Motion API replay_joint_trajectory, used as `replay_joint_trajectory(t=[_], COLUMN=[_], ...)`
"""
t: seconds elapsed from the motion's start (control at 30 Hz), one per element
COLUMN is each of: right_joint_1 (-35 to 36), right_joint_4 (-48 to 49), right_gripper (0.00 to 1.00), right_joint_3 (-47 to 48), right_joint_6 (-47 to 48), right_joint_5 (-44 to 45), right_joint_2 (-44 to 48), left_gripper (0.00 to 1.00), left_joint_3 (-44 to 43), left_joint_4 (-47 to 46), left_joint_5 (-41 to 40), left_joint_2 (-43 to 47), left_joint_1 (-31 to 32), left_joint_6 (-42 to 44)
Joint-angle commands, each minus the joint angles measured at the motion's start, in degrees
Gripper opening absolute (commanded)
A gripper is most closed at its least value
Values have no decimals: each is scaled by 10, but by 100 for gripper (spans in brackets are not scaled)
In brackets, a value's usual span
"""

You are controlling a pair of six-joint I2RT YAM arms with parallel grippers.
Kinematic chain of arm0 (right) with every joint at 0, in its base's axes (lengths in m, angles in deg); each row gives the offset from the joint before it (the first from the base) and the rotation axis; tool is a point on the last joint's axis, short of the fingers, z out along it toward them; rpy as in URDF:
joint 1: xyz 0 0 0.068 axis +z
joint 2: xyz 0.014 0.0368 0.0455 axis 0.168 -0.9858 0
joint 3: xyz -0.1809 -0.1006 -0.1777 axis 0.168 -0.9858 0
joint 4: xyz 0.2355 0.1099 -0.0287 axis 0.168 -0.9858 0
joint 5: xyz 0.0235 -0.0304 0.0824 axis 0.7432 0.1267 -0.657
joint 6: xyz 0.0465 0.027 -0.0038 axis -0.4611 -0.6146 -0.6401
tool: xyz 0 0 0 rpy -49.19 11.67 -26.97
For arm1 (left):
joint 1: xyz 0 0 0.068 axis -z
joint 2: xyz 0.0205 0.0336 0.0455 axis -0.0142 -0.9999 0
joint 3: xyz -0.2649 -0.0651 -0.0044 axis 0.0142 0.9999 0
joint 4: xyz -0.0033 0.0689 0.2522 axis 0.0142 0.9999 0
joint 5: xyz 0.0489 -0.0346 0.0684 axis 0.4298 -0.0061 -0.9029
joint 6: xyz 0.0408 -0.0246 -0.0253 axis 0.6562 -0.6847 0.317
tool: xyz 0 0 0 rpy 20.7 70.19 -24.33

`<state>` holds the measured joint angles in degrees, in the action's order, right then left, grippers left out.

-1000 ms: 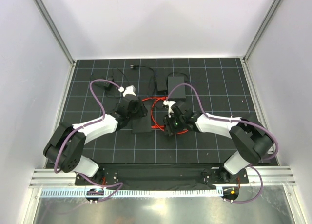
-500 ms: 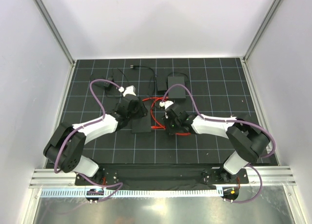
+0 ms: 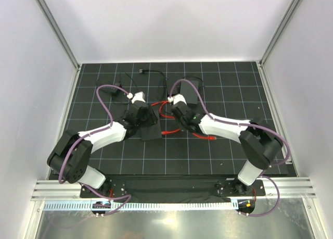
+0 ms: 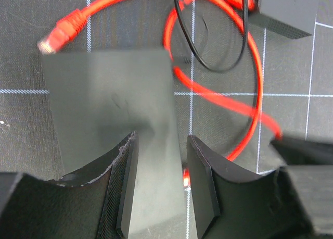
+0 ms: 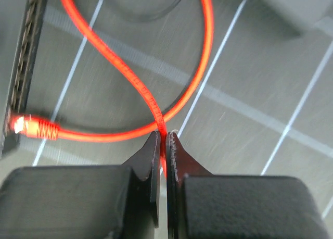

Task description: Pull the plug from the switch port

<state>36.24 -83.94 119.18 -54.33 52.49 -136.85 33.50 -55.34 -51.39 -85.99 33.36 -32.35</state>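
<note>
The switch (image 3: 152, 133) is a flat dark grey box (image 4: 109, 98) lying on the mat. My left gripper (image 4: 162, 140) stands open over its right part, the left finger above the top face and the right finger just past the edge. A red cable (image 3: 166, 130) loops beside it. Its plug (image 5: 34, 127) lies with the clear tip at the switch's vented side (image 5: 21, 51); I cannot tell whether it sits in a port. That plug glows red (image 4: 186, 177) between my left fingers. My right gripper (image 5: 165, 135) is shut on the red cable, a short way from the plug.
The cable's other plug (image 4: 56, 37) lies loose beyond the switch's far corner. Black boxes (image 3: 188, 90) and thin black leads (image 3: 151, 72) sit at the back of the mat. A black box (image 4: 289, 10) and a thin black wire (image 4: 208, 62) lie near the red loop.
My right gripper has moved toward the back of the mat and shut on the red cable, dragging the loop out of its round shape. The left arm has hardly moved.
</note>
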Motion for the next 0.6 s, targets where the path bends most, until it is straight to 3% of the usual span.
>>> replay_joint_trajectory(t=[0.0,0.1,0.23,0.43,0.57], right_joint_1=[-27,-64,-98,-108,-108], right_joint_4=[14,12,-10,-27,-42], right_gripper=[1,6,25,55,59], right_joint_3=[71,111,154,139,126], right_joint_6=[34,38,48,42,3], right_joint_5=[102,91,58,39,18], right_joint_2=[-34,-74,-107,-113,-84], left_gripper=[46,47,47,47,47], left_joint_3=[-20,-21,-23,-27,-26], left_joint_4=[-24,-22,-21,-18,-18], left_joint_5=[2,4,6,7,5], left_joint_2=[-2,-3,-7,-11,-7], left_joint_1=[3,3,3,3,3], left_joint_6=[13,13,14,13,14])
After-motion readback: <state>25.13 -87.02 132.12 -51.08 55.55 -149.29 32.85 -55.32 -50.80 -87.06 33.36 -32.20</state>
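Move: The right hand has the red cable pinched between its shut fingers, some 4 cm above the table. The plug still in the switch's port is about 9 cm to its left, 2 cm back and 3 cm below, with the switch's middle 5 cm farther left and 3 cm farther out. The cable's loose end trails 13 cm right and 4 cm back; the far box is 15 cm ahead and 3 cm right. From the left hand, the plug is about 3 cm back, 3 cm right and 4 cm below. Already pinching the red cable, the right hand sweeps it forward about 8 cm towards the far box, soon bearing off some 5 cm to the right as well, away from the plugged port. On that rightward swing the fingers open from nearly shut to over half and let go of the cable, the wrist turning about 10 degrees clockwise. ##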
